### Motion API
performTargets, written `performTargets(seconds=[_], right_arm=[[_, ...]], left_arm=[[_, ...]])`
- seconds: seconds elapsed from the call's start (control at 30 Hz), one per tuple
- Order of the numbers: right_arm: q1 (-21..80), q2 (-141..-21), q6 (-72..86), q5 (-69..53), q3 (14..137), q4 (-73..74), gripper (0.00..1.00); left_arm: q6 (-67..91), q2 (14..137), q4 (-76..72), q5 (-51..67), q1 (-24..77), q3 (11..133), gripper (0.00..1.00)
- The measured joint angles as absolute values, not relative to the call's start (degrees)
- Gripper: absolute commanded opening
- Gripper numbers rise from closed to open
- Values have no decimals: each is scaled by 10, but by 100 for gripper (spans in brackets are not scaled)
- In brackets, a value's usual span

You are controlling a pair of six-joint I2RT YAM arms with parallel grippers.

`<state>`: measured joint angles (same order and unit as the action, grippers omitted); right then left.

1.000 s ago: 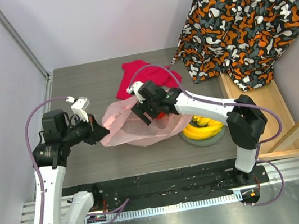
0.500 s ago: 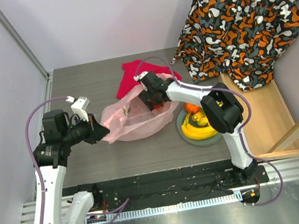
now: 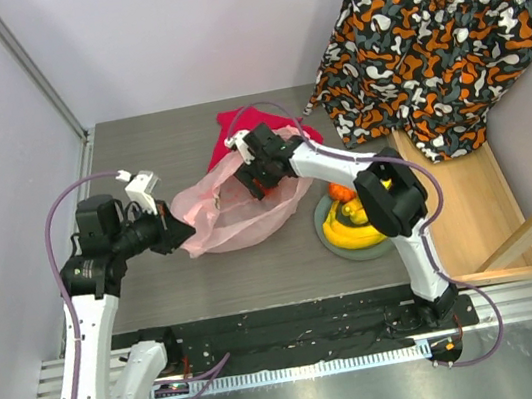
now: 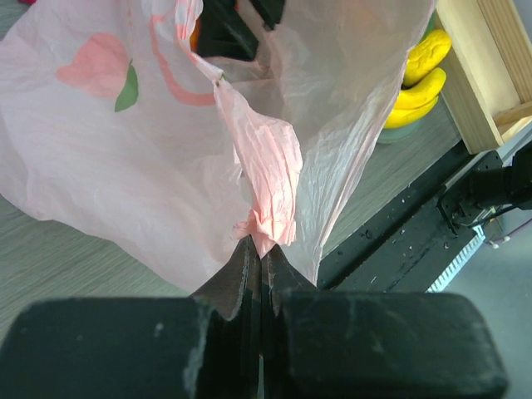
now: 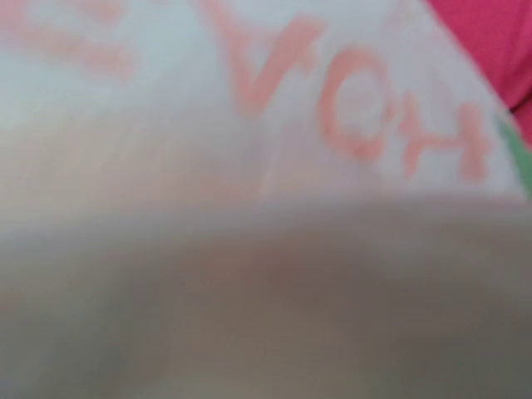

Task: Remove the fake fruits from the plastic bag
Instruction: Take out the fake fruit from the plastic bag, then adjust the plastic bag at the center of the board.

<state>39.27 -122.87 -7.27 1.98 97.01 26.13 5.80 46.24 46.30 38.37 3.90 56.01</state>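
The pale-pink plastic bag (image 3: 233, 215) lies mid-table, its near-left edge bunched into a twist. My left gripper (image 3: 183, 235) is shut on that twist (image 4: 268, 204). My right gripper (image 3: 254, 176) reaches into the bag's far side from the right. It shows as a dark shape (image 4: 229, 29) through the film, with a bit of orange beside it. The right wrist view is only blurred bag film (image 5: 249, 125), so its jaws are hidden. Yellow bananas (image 3: 352, 231) and an orange fruit (image 3: 341, 191) lie on the grey-green plate (image 3: 340, 250).
A red cloth (image 3: 240, 128) lies just behind the bag. A wooden tray (image 3: 471, 218) runs along the right side, with a patterned orange-and-black cloth (image 3: 424, 43) draped over its far end. The black base rail crosses the near edge.
The right gripper has moved lower into the bag. The bag is still beside the plate. The left gripper holds still.
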Motion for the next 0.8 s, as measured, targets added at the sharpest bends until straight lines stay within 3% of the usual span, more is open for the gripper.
performTargets(seconds=[0.23, 0.47, 0.63, 0.8], right_arm=[[398, -1093, -92, -111, 917, 305, 24], [413, -965, -128, -225, 957, 352, 25], [410, -927, -172, -240, 1011, 414, 25], [373, -824, -251, -207, 950, 500, 26]], left_arm=[[74, 466, 433, 351, 39, 559, 0], [128, 523, 370, 293, 39, 569, 0], [154, 591, 332, 198, 37, 614, 0], [162, 602, 295, 70, 13, 664, 0]])
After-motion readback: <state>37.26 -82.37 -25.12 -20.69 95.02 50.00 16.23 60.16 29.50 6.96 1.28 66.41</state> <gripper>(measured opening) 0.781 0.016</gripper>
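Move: Low in the bag, the right hand already grips the orange fruit; the plate it is bound for lies about 20 cm to the right and 11 cm back, some 4 cm lower. The pumpkin on the plate is roughly 17 cm right and 2 cm back of that hand, the bananas 19 cm right and 14 cm back, the red cloth 19 cm straight ahead. From the left hand, holding the bag's handle, the orange fruit lies some 19 cm ahead, 15 cm right and 19 cm below. Upward and back, the right hand lifts its gripped orange fruit out of the bag, rising about 25 cm, turning counter-clockwise and, once high, swinging to the right. Still pinching the handle, the left hand speeds up forward some 13 cm, then also left and up, drawing that corner away from the right hand as the wrist turns about 35 degrees counter-clockwise. ##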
